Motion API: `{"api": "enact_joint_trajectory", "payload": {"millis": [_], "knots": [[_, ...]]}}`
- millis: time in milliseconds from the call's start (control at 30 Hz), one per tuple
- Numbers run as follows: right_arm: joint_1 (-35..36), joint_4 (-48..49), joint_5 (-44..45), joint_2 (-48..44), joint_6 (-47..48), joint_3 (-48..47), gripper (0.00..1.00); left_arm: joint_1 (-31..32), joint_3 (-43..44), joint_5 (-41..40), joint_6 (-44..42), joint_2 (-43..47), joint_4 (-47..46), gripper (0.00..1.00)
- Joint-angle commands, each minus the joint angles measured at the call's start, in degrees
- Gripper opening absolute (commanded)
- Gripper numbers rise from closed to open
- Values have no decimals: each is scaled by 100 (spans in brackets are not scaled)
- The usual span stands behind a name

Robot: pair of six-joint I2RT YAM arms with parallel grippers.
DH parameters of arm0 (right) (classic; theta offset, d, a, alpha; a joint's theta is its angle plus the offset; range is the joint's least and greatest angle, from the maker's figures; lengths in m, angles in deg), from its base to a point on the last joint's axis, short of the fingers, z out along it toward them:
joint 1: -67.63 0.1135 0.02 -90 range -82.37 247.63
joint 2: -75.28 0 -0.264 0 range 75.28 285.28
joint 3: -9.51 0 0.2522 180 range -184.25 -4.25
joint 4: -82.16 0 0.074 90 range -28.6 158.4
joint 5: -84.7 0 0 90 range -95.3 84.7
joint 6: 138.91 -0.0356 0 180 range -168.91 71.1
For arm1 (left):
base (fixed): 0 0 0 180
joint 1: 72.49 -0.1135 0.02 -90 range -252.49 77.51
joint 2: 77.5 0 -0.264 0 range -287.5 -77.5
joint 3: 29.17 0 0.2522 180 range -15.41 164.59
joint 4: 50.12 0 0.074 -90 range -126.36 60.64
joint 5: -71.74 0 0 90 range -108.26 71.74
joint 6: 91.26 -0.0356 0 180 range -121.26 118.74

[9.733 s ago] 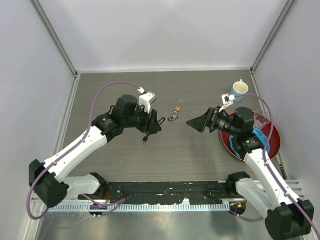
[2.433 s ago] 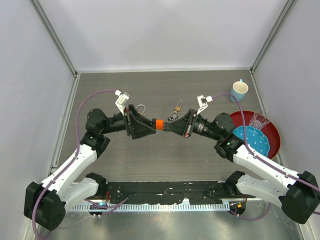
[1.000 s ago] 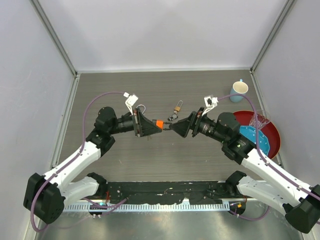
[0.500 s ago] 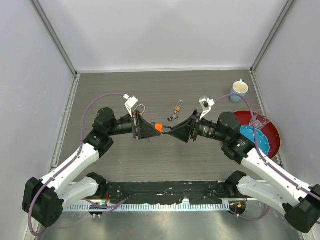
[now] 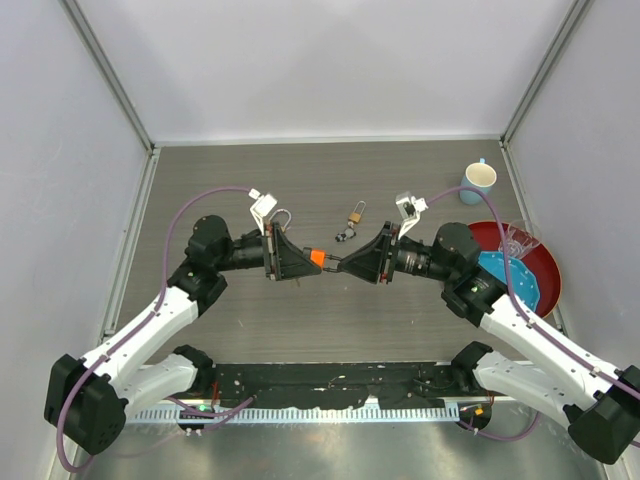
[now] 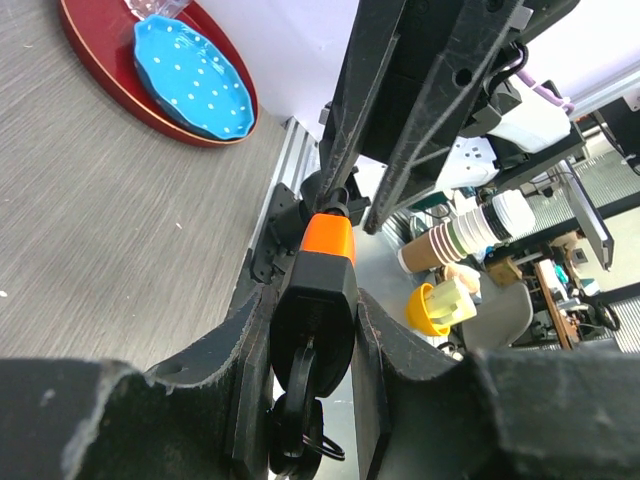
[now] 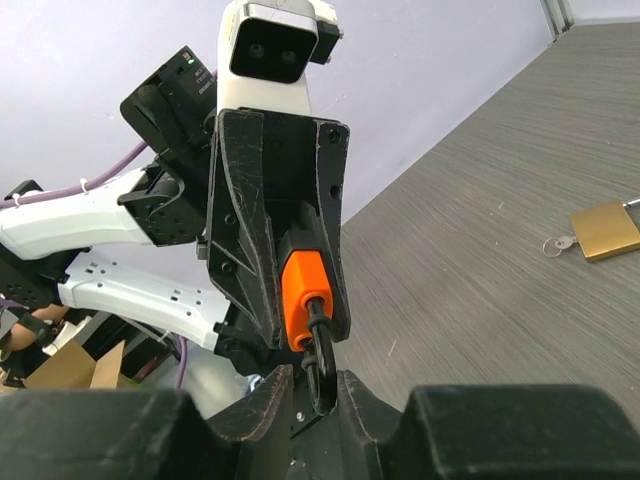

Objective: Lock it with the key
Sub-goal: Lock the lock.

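An orange-and-black padlock (image 5: 316, 257) is held in mid-air between the two arms. My left gripper (image 5: 300, 258) is shut on its black body (image 6: 315, 310). A black key (image 6: 300, 400) with a ring sticks out of the body's end, back between the left fingers. The lock's orange end (image 7: 303, 295) faces my right gripper (image 7: 318, 385), whose jaws press on both sides of the dark shackle (image 7: 322, 365). In the top view the right gripper (image 5: 345, 264) meets the lock from the right.
A brass padlock (image 5: 355, 213) with small keys (image 5: 345, 235) lies on the table behind the grippers. At the right stand a blue cup (image 5: 478, 180) and a red tray (image 5: 545, 295) with a blue plate (image 5: 505, 275) and a glass (image 5: 517, 240).
The right gripper's jaws have closed in from wide open onto the shackle. The left gripper has kept its grip on the lock body, and both arms have risen and moved sideways, bringing the grippers together.
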Motion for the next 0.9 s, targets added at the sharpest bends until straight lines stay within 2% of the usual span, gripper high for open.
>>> {"api": "enact_joint_trajectory", "payload": {"millis": [0,133,167,233,867], "knots": [[-12,524,-62,21,-115,9,27,15,118,220,245,164,-634,0],[-21,718,-88,135,-177,44,16,15,83,229,297,235,-669,0],[-12,727,-88,144,-177,53,9,23,65,238,306,261,-678,0],[-12,788,-114,170,-230,53,2,23,56,220,315,261,-678,0],[-12,1562,-255,425,-792,255,2,155,-23,106,403,-64,-1170,0]]}}
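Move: The open shackle's tip already sits between the right gripper's parted fingertips; its middle lies about 2 cm left and 1 cm ahead, level, with the orange-black lock some 6 cm left and 1 cm ahead. From the left gripper, which holds that lock, the shackle is about 5 cm right and level front to back. On the table roughly 26 cm below the right gripper, the small brass padlock lies 19 cm ahead and 3 cm right, the large brass padlock 14 cm ahead and 19 cm left. Close the right fingers from about a third open to nearly shut, pinching the black shackle, while easing that hand not quite 1 cm left towards the lock and rolling it slightly, left side up. Keep the left grip on the orange-black lock and raise that hand about 1 cm. ##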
